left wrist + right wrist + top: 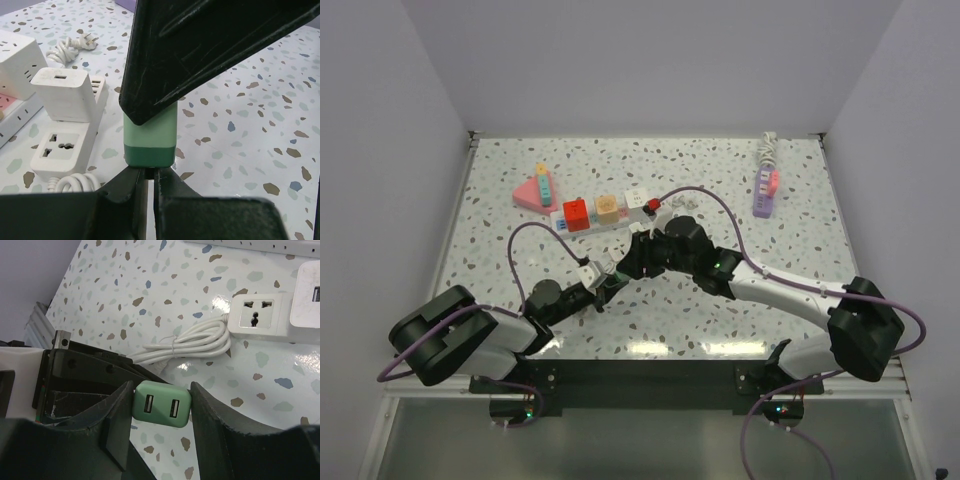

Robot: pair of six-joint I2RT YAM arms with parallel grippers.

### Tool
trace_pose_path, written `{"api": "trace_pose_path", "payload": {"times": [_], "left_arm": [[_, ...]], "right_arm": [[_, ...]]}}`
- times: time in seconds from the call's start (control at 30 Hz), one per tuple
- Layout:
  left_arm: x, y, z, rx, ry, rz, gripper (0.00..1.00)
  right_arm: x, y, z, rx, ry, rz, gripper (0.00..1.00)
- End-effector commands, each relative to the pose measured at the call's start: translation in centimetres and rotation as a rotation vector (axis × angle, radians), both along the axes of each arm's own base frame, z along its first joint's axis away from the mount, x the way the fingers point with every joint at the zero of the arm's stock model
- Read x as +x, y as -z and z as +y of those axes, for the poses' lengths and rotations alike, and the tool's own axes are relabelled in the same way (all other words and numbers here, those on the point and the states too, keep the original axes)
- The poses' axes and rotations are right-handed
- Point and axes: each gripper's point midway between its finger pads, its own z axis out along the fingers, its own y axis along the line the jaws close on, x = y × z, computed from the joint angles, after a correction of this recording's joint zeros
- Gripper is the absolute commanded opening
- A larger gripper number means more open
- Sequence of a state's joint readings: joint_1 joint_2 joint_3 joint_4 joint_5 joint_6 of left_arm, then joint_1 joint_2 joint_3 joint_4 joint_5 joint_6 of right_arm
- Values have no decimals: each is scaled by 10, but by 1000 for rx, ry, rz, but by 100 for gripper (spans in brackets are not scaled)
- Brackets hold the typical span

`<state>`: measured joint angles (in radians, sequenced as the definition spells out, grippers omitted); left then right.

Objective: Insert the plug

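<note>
The plug [162, 404] is a small green block with two USB ports facing the right wrist camera. It sits between my right gripper's [161, 388] fingers, which touch both of its sides. In the left wrist view the plug [150, 137] stands just above my left gripper [147, 172]. That gripper's jaws are shut on a dark part under the plug's base. The black right finger [200, 50] covers the plug's top. In the top view both grippers meet at the table's middle [620, 272]. A white power strip's empty socket [255, 312] lies close by.
A white charger [65, 92] is plugged into that small strip beside its empty socket [60, 145], with a coiled white cable [190, 342] next to it. Farther back lie a long strip with coloured cubes [605, 212], a pink triangular piece [530, 192] and a purple strip [765, 192].
</note>
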<state>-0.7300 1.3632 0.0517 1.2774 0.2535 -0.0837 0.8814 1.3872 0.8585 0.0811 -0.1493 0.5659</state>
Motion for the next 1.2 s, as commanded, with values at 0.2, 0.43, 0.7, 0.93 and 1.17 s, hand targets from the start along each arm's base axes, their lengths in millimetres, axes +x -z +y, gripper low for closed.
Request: {"api": "trace_pose_path", "payload": {"times": [0.2, 0.43, 0.7, 0.93, 1.17], "left_arm": [[-6, -130, 21, -364, -72, -420, 0], [8, -115, 26, -322, -146, -347, 77], [8, -92, 32, -271, -175, -252, 87], [14, -78, 76, -343, -391, -117, 86], [19, -66, 108, -391, -552, -30, 89]], "right_arm": [[-1, -20, 11, 69, -50, -39, 0], [31, -27, -1, -18, 42, -185, 0], [70, -38, 13, -102, 50, -349, 0], [108, -11, 23, -261, 84, -417, 0], [132, 7, 26, -337, 127, -452, 0]]}}
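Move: Both my hands are on the green plug: the left fingers still hold its prong end, its body about 3 cm above their tips, and the right fingers are already round that body. From my right hand, the strip's open socket lies some 13 cm ahead, 4 cm left and 12 cm below. The white adapter stands about 5 cm right of the socket and slightly farther out, the cream adapter some 9 cm beyond it. The cable lies 4 cm ahead of my right hand and 7 cm left. I open my left fingers wide to let go of the plug's prong end, then lift that hand clear, slowly then fast, about 17 cm up and 9 cm to my left, its fingers tipping up. Keeping its grip on the plug, my right hand carries it some 11 cm forward towards the open socket, sinking about 4 cm late on and tilting roughly 30 degrees so the fingers point more forward and down. ##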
